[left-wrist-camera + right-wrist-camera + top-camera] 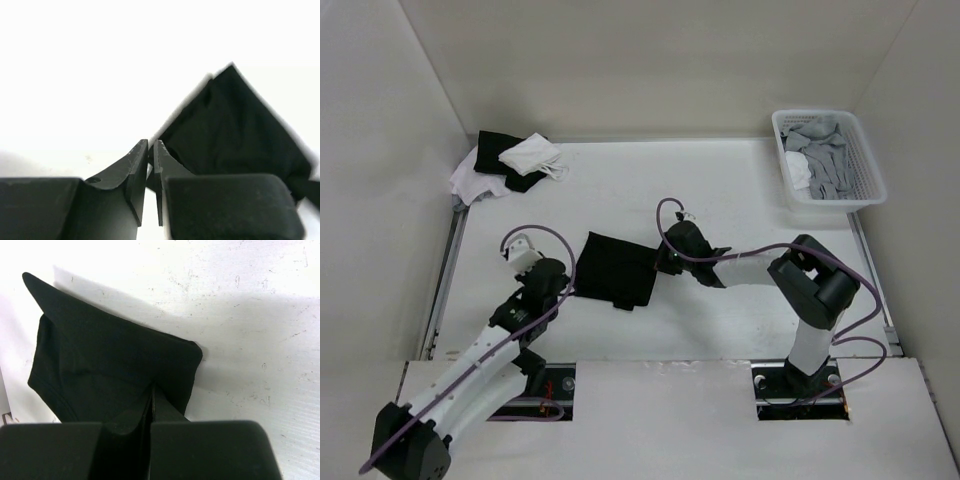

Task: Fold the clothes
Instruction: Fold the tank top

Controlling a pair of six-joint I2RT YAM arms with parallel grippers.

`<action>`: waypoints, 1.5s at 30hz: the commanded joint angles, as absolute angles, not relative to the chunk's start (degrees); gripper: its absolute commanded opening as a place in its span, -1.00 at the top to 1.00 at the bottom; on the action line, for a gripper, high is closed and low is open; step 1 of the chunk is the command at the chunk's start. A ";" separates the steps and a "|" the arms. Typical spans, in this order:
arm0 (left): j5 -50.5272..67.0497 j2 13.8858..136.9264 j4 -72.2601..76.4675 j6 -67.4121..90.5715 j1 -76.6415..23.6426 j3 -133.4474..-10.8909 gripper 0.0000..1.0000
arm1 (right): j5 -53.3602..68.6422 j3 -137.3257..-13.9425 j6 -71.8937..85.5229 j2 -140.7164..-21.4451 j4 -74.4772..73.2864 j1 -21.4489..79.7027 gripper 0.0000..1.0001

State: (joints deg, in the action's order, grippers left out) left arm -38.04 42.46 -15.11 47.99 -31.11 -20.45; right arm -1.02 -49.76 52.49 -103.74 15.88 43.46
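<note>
The clothes (618, 270) are one black garment, folded into a rough rectangle on the white table between the two arms. My left gripper (572, 290) is at its left edge. In the left wrist view the left gripper (151, 145) has its jaws a thin slit apart, with the clothes (235, 130) on the table beyond the tips. The left gripper holds nothing. My right gripper (667, 262) is at the right edge. In the right wrist view the right gripper (152, 389) is shut, and the clothes (110, 365) crease up into its tips.
A heap of black and white cloths (505, 160) lies at the back left corner. A white basket (873, 185) at the back right holds grey and white garments (820, 155). White walls close in the table on three sides.
</note>
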 commanded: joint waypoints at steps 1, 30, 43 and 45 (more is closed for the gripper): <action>-32.89 37.80 -16.19 53.44 -28.61 -21.09 0.80 | -1.41 -49.39 52.12 -103.01 17.40 43.28 1.00; -14.95 56.96 8.97 54.14 -21.85 -10.38 0.58 | -0.61 -56.25 51.06 -106.79 13.36 41.53 0.92; -16.35 32.51 -6.51 47.21 -22.81 -19.68 -0.11 | -0.18 -54.76 44.66 -90.64 10.90 40.30 0.10; -16.61 34.27 -5.54 45.27 -22.20 -21.44 -0.15 | -1.05 -53.01 42.20 -85.63 10.46 40.12 -0.06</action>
State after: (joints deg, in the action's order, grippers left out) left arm -15.51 32.82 -4.84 49.93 -22.41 -17.63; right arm -0.23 -54.15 46.94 -93.69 9.34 40.53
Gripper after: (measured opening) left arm 0.568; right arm 0.508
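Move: The folded tank top's middle lies about 13 cm to the right of the left hand and level with it, some 8 cm below; its near strap tab is about 15 cm right and 7 cm back of that hand. The other clothes lie stacked roughly 28 cm ahead and 12 cm left of it. The right hand's closed fingers rest on the tank top's right edge, its middle some 10 cm to their left and 2 cm back. Swing the left gripper, nearly shut, about 9 cm right over the tank top, then bring it back left and down to the left edge before lifting and opening. Keep the right fingertips briefly where they are, hop them up 6 cm and down again 2 cm farther forward, then raise them clear some 8 cm, opening too. ##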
